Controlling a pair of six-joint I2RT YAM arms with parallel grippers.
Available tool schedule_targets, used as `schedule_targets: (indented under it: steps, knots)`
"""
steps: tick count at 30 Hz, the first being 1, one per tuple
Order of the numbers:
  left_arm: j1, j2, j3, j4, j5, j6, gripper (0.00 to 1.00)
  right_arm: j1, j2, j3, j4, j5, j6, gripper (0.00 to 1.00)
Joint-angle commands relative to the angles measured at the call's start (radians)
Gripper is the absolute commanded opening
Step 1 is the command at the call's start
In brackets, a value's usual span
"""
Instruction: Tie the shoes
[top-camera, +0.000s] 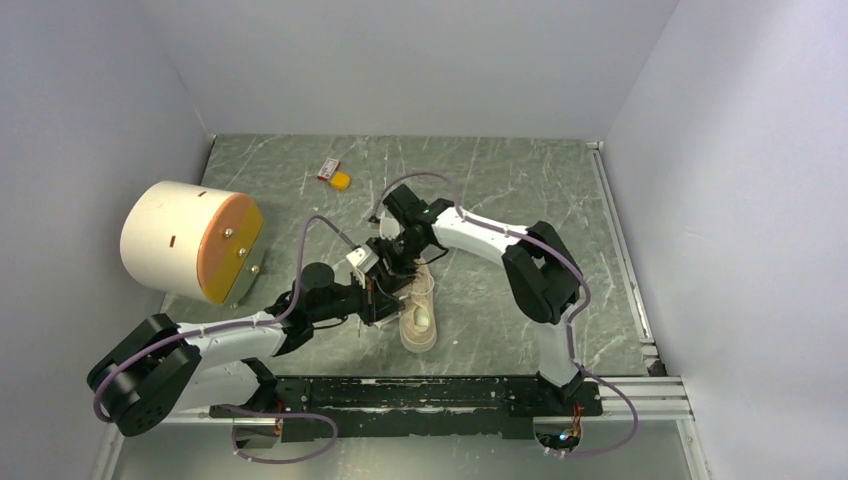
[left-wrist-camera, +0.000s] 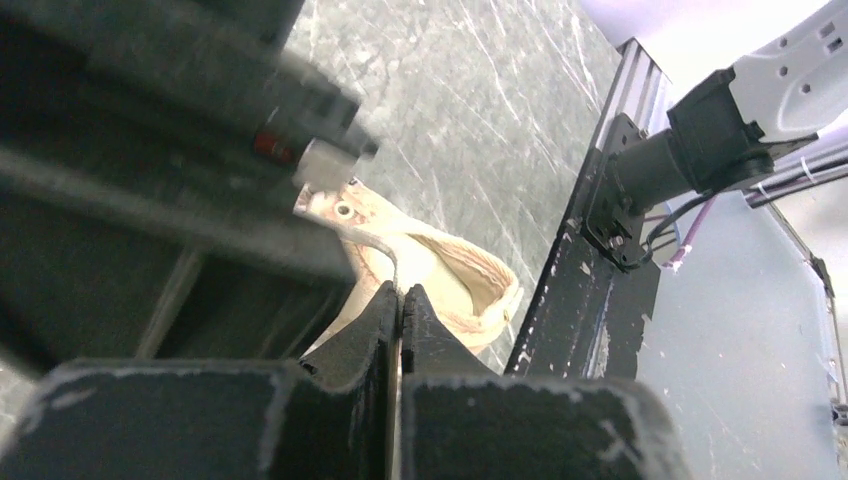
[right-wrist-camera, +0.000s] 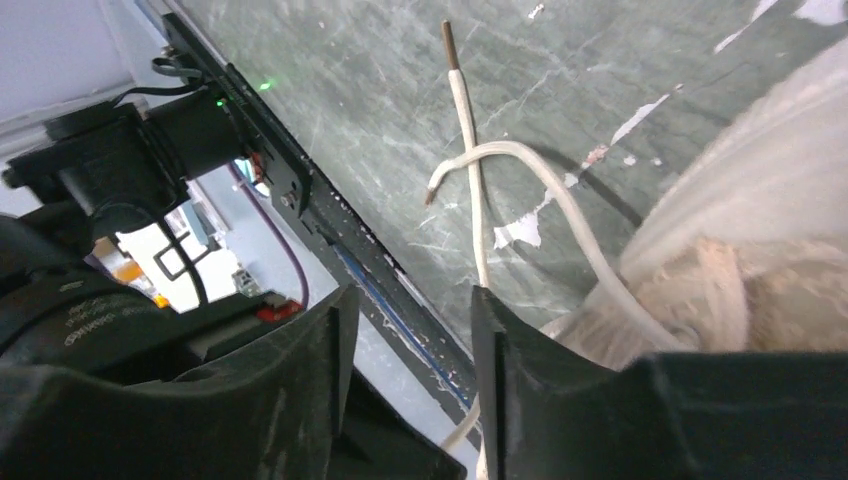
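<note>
The cream sneaker (top-camera: 419, 320) lies mid-table with its heel toward the arms; in the left wrist view its open collar (left-wrist-camera: 450, 270) shows just past the jaws. My left gripper (top-camera: 384, 297) (left-wrist-camera: 400, 291) is shut on a thin white lace (left-wrist-camera: 393, 262) that rises from its tips toward the shoe. My right gripper (top-camera: 401, 260) (right-wrist-camera: 412, 296) hovers over the shoe's front, open. Two lace ends (right-wrist-camera: 470, 160) cross on the table beyond it, and one strand runs down beside its right finger (right-wrist-camera: 500, 350), not pinched. The shoe's fabric (right-wrist-camera: 760, 230) fills that view's right side.
A large cream-and-orange cylinder (top-camera: 190, 240) stands at the left on a bracket. A small red-and-white item with a yellow piece (top-camera: 335, 175) lies at the back. The black mounting rail (top-camera: 440, 392) runs along the near edge. White walls close in the table.
</note>
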Motion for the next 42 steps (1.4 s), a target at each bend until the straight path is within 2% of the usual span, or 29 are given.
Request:
schedule_targets:
  steps: [1, 5, 9, 11, 13, 16, 22, 29, 31, 33, 35, 38, 42]
  knots:
    - [0.007, 0.003, -0.002, 0.062, -0.018, -0.006, 0.05, -0.033, -0.095, -0.006, -0.047, -0.045, -0.016, 0.56]
    - [0.022, 0.01, 0.036, -0.02, -0.032, 0.001, 0.05, -0.109, -0.192, -0.038, -0.079, -0.02, -0.04, 0.63]
    - [0.053, 0.061, 0.102, -0.078, 0.0, -0.02, 0.05, -0.203, -0.366, -0.163, -0.065, 0.134, -0.087, 0.67]
    - [0.065, 0.111, 0.156, -0.12, 0.035, -0.017, 0.05, -0.2, -0.464, -0.246, -0.032, 0.22, -0.117, 0.68]
    - [0.076, 0.17, 0.215, -0.159, 0.089, -0.004, 0.05, -0.186, -0.558, -0.354, 0.05, 0.217, -0.099, 0.69]
    - [0.099, 0.251, 0.278, -0.205, 0.137, 0.006, 0.05, -0.129, -0.68, -0.499, 0.193, 0.232, -0.054, 0.7]
    - [0.167, 0.38, 0.342, -0.247, 0.26, -0.032, 0.05, 0.128, -0.797, -0.667, 0.467, 0.53, 0.088, 0.7]
    - [0.184, 0.424, 0.424, -0.42, 0.295, 0.017, 0.05, 0.453, -0.739, -0.771, 0.744, 1.05, 0.206, 0.67]
    - [0.186, 0.435, 0.453, -0.47, 0.295, 0.028, 0.05, 0.501, -0.665, -0.73, 0.754, 1.146, 0.235, 0.67]
    - [0.188, 0.443, 0.484, -0.53, 0.289, 0.042, 0.05, 0.53, -0.572, -0.66, 0.691, 1.232, 0.303, 0.67]
    - [0.189, 0.449, 0.497, -0.541, 0.288, 0.053, 0.05, 0.548, -0.48, -0.615, 0.665, 1.259, 0.334, 0.67]
    - [0.191, 0.463, 0.509, -0.545, 0.286, 0.055, 0.05, 0.555, -0.354, -0.582, 0.701, 1.213, 0.336, 0.66]
    - [0.191, 0.468, 0.512, -0.532, 0.275, 0.04, 0.05, 0.564, -0.237, -0.468, 0.656, 1.199, 0.324, 0.63]
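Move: The loose lace end that the right hand will go for lies about 4 cm back and 3 cm left of it, roughly 6 cm below; a second lace tip lies 7 cm to this hand's left, level with it. The shoe's middle is some 9 cm to its right and 2 cm ahead. From the left hand, which holds a lace, the shoe's lacing is about 7 cm ahead, 3 cm right and 6 cm down, the loose end 8 cm left and 2 cm back. The loose lace end left of the shoe is approached by the right hand, fingers opening wide: it rises about 7 cm while swinging right and slightly forward, then sweeps back round to the near side of the left hand, left again and down, tipping about 45 degrees. Meanwhile the left hand keeps its lace pinched, going forward 6 cm and down 4 cm over the lacing, tilting some 25 degrees. ##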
